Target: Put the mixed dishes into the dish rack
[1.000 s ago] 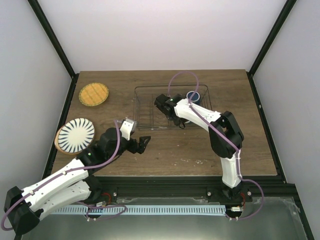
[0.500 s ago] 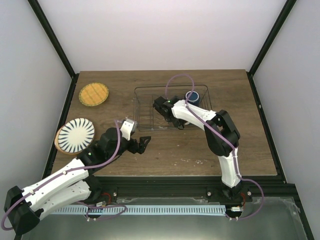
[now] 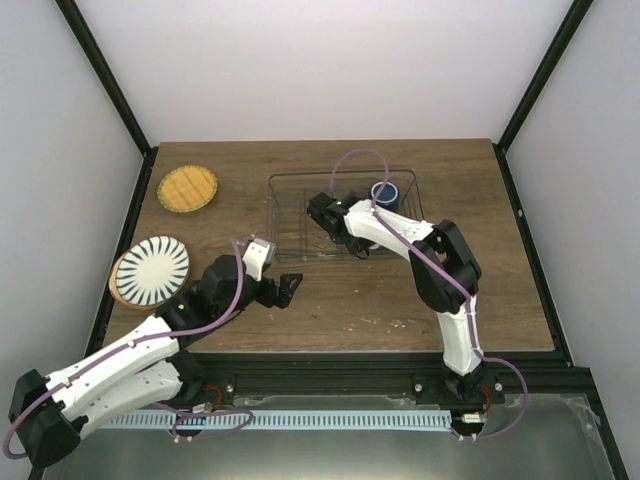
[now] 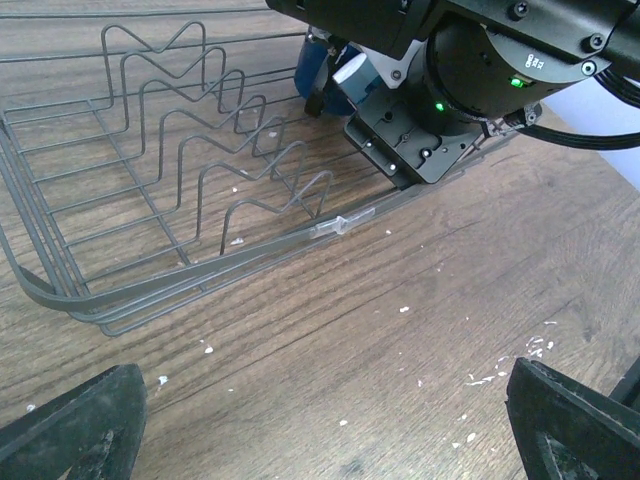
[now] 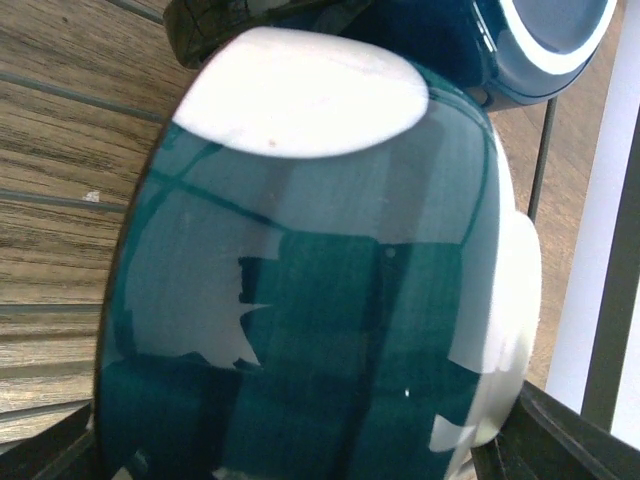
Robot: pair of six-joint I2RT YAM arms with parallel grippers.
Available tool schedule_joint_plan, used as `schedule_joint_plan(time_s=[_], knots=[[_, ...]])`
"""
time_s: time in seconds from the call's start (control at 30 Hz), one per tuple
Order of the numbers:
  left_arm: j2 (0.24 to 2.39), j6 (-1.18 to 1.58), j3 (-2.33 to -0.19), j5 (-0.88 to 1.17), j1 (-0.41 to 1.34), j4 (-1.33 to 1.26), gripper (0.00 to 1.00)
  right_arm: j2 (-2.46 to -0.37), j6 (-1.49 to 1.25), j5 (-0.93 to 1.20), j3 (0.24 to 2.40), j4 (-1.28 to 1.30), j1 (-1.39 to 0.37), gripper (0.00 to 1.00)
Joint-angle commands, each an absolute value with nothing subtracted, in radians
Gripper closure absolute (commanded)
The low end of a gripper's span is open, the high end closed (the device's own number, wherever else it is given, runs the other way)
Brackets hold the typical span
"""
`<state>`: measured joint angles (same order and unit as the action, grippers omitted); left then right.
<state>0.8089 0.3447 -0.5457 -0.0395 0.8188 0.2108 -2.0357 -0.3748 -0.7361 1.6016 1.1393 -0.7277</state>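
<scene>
The dish rack [image 3: 290, 215] [image 4: 200, 180] is a grey wire basket at the table's middle back. My right gripper [image 3: 325, 212] [image 5: 310, 450] reaches into it, shut on the small cream bowl [image 5: 300, 300], whose glossy teal inside fills the right wrist view. The dark blue cup [image 3: 386, 193] [image 5: 540, 40] stands upside down in the rack's far right corner. My left gripper [image 3: 285, 290] [image 4: 320, 430] hangs open over bare wood just in front of the rack. The orange-yellow plate [image 3: 187, 189] lies at the far left. The striped white plate [image 3: 150, 270] rests on the tan plate [image 3: 119, 291] at the left edge.
The rack's zigzag dividers [image 4: 250, 150] stand bare on its left half. White crumbs [image 4: 500, 375] dot the wood in front of the rack. Black frame posts [image 3: 110, 250] border the table on both sides.
My right gripper has barely moved inside the rack with the bowl. The left arm has barely moved.
</scene>
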Motion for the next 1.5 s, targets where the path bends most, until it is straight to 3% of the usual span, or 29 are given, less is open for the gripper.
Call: schedule_joint_plan(time_s=[0.0,0.3,0.6,1.23,1.47], knots=[[0.82,0.351,-0.561,-0.025,0.819,0.191,0.0,-2.02,-0.328,-0.662,1.576,1.11,-0.724,0.28],[0.839,0.347,-0.572,-0.021,0.82,0.19,0.0,-2.017,-0.282,-0.624,1.574,1.084,-0.724,0.1],[0.85,0.342,-0.581,-0.023,0.82,0.198,0.0,-2.01,-0.251,-0.589,1.575,1.059,-0.726,0.02],[0.88,0.342,-0.619,-0.023,0.82,0.224,0.0,-1.923,-0.206,-0.491,1.581,1.015,-0.745,0.0],[0.945,0.302,-0.766,-0.106,0.82,0.346,0.0,-1.738,-0.227,-0.5,1.564,0.965,-0.746,0.0]])
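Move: The right hand still has its fingers around the bowl inside the dish rack, the bowl's middle lying roughly 1 cm ahead, 2 cm to the right and 3 cm below. The blue mug stands close beyond the bowl, about 8 cm ahead of this hand, 4 cm right and 3 cm lower; the rack's wire tines are some 8 cm to its left, 4 cm ahead and 7 cm down. From the left hand, the bowl is about 10 cm ahead, 19 cm right and 12 cm below. The right hand lets go of the bowl, opening from about three quarters to fully wide while easing left away from the bowl and mug, some 4.5 cm towards the wire tines and nearly level. As it clears, the wrist rolls about 15 degrees, left side rising, with a slight counter-clockwise turn, and only at the very end does the open hand lift up about 3 cm from the bowl. ##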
